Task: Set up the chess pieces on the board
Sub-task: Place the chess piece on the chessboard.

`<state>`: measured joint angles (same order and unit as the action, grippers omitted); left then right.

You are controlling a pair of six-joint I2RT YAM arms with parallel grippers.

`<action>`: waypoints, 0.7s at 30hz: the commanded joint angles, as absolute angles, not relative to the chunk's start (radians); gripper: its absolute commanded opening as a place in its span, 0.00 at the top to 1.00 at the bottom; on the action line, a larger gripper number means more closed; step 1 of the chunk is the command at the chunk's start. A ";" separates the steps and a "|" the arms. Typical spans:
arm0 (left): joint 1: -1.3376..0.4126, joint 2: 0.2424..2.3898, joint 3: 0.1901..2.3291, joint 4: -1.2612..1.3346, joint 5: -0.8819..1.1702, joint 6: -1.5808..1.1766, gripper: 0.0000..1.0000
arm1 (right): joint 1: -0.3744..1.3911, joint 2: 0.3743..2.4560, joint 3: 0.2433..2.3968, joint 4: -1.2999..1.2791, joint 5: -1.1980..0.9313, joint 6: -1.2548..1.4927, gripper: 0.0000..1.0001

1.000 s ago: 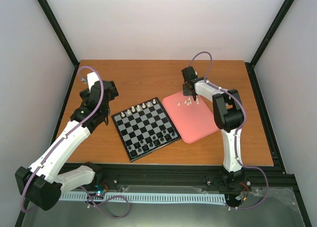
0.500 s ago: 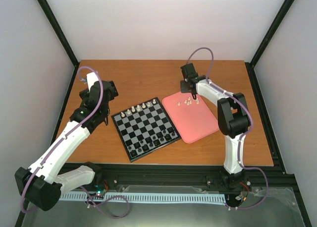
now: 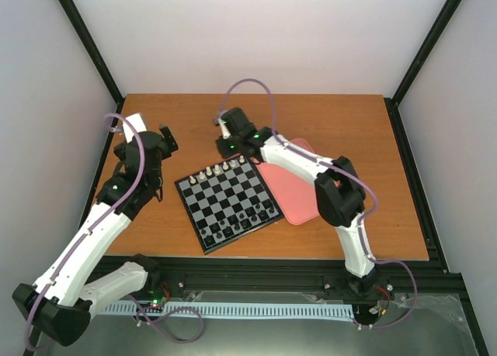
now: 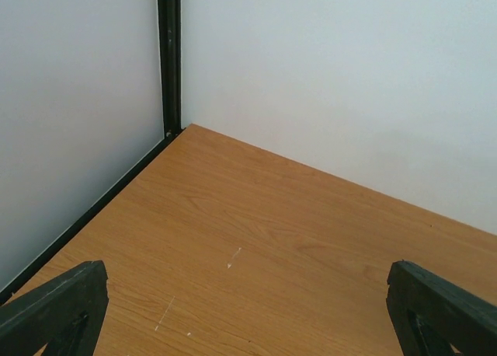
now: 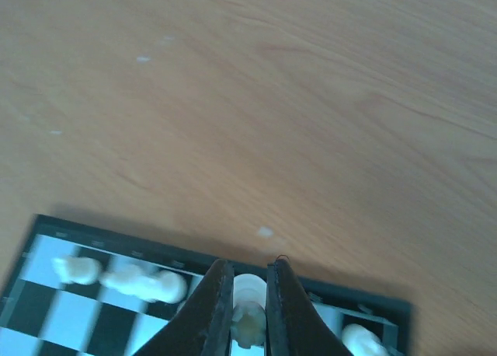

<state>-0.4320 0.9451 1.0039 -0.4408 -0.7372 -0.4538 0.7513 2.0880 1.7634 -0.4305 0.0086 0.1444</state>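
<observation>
The board [image 3: 225, 197] lies at an angle in the middle of the table. A row of white chess pieces [image 3: 221, 168] stands along its far edge, also in the right wrist view [image 5: 124, 278]. My right gripper [image 3: 226, 148] hovers over that far edge. In its wrist view the right gripper [image 5: 249, 264] is shut on a small white chess piece [image 5: 249, 313], pinched between both fingers above the board's black frame [image 5: 116, 233]. My left gripper [image 3: 165, 138] is left of the board, its fingers [image 4: 58, 305] spread wide over bare wood with nothing between them.
Dark pieces [image 3: 242, 218] stand on the board's near rows. A pink tray [image 3: 301, 191] lies right of the board, its far part covered by my right arm. Black frame posts [image 4: 167, 57] and white walls close in the table's far-left corner.
My right arm swung left from the pink tray to the board's far edge, jaws shut. The left arm shifted a little left and turned.
</observation>
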 commanded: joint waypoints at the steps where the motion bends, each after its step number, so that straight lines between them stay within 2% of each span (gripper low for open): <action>1: -0.425 0.885 1.037 -0.454 -0.746 -0.463 0.00 | 0.833 2.203 1.921 -0.488 -0.065 0.104 0.97; 13: -0.425 0.839 1.025 -0.473 -0.750 -0.462 0.00 | 0.965 2.418 2.236 -0.668 -0.156 0.014 0.97; 21: -0.425 0.822 1.014 -0.472 -0.741 -0.466 0.00 | 1.008 2.472 2.291 -0.690 -0.183 -0.022 0.97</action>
<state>-0.4320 0.8391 1.0039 -0.4679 -0.7364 -0.4538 0.9882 2.4416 2.2478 -0.6640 -0.1585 0.0116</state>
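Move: The right hand already holds a white piece. The empty far-left corner square lies about 17 cm to its left, 9 cm back and 13 cm below. The neighbouring white piece is roughly 14 cm left and 8 cm back; the row's right-end piece is some 5 cm right, level fore and aft, both about 12 cm down. From the left hand the corner square is some 9 cm right, 4 cm back and 31 cm down. Still pinching the white piece, the right hand sweeps about 15 cm left and 10 cm back along the far row of white pieces towards the empty corner square, sinking some 4 cm as it slows and turning about 25 degrees counter-clockwise. The open left hand draws back and rises a couple of centimetres each, then holds there. ##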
